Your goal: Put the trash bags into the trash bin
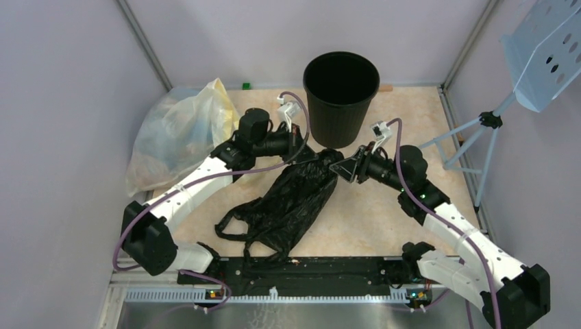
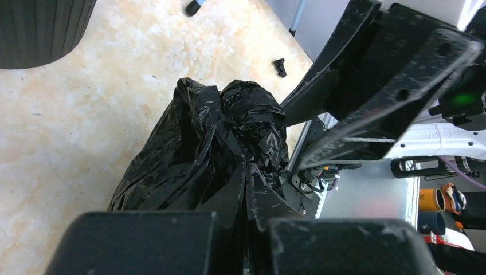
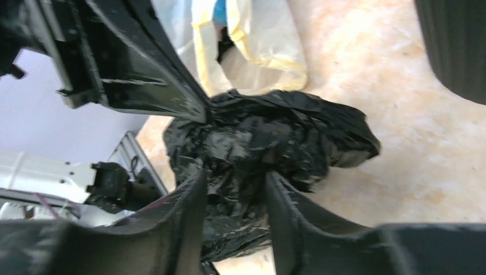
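The black ribbed trash bin (image 1: 340,96) stands upright at the back middle; its wall also shows in the left wrist view (image 2: 40,28) and the right wrist view (image 3: 458,46). The glossy black trash bag (image 1: 288,202) lies stretched from just in front of the bin toward the near left, loop handles at the near end. My left gripper (image 1: 306,152) is shut (image 2: 246,172) on the bag's far end (image 2: 229,132). My right gripper (image 1: 337,164) meets it from the right; its fingers (image 3: 236,175) are closing on a bunch of the bag (image 3: 269,137) between them.
A big translucent pale-yellow bag (image 1: 178,133) with stuff inside sits against the left wall, also in the right wrist view (image 3: 258,46). A tripod stand (image 1: 479,137) with a pale-blue perforated panel (image 1: 548,48) is at the right. Grey walls enclose the table.
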`<state>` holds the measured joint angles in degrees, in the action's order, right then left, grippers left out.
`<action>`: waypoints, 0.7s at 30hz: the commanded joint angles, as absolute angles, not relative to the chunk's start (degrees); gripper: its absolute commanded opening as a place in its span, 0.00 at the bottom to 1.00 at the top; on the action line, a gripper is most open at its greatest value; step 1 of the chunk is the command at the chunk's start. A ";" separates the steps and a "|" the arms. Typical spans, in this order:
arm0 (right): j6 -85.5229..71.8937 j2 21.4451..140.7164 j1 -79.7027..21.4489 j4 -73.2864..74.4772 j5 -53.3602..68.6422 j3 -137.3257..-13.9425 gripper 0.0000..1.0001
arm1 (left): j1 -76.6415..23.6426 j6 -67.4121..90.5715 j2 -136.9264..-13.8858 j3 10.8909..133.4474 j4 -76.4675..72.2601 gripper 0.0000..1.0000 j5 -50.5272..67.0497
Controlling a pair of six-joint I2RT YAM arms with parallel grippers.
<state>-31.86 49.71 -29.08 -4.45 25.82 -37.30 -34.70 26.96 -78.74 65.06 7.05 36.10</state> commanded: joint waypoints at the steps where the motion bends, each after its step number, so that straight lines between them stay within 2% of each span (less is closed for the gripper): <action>1: -30.89 48.75 -29.43 -2.39 16.92 -38.44 0.35 | -34.83 27.77 -78.42 63.88 2.21 0.01 35.77; 4: -30.91 47.48 -29.44 -0.95 14.69 -36.26 0.13 | -34.82 27.37 -78.79 62.81 1.51 0.07 36.46; 5: -30.55 47.19 -29.40 -0.24 14.18 -35.52 0.04 | -34.74 27.15 -79.11 62.64 1.57 0.11 37.06; 6: -30.23 46.95 -29.39 1.19 13.39 -35.07 0.00 | -34.72 26.83 -79.48 62.52 1.70 0.19 37.32; 9: -29.68 45.40 -29.44 5.78 9.47 -31.93 0.00 | -34.73 25.81 -79.97 62.10 2.54 0.40 37.06; 13: -30.27 43.48 -29.37 11.64 3.36 -27.04 0.00 | -34.67 24.25 -79.70 61.62 4.27 0.66 30.60; 16: -32.09 44.22 -29.44 14.24 0.82 -23.55 0.00 | -34.65 23.35 -80.90 62.17 5.39 0.70 26.16; 21: -33.82 46.41 -29.44 15.10 0.18 -19.94 0.00 | -35.53 21.25 -87.68 64.82 6.71 0.70 24.78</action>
<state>-32.21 45.58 -29.10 13.72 3.01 -21.21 -34.76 24.05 -82.72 62.08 5.67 28.23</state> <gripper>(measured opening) 0.004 0.698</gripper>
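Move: The bunched upper end of the black trash bag hangs between my grippers, about 2 cm ahead and 3 cm left of my right hand, level with it. The left fingertips holding the bag are some 8 cm left and 3 cm ahead of that hand; the trash bin's middle is about 28 cm straight ahead and 10 cm lower. From my left hand the bunch is about 5 cm right and 1 cm back, the bag's handle loop roughly 27 cm left, 9 cm back and 24 cm below. I take the bag over: my half-open right fingers shut on its bunched end, then my right hand carries that end down about 18 cm and 8 cm to the right, tipping its fingers down and turning some 20 degrees clockwise. Meanwhile my left fingers open wide and let go, that hand sinking about 5 cm and easing a little forward. ##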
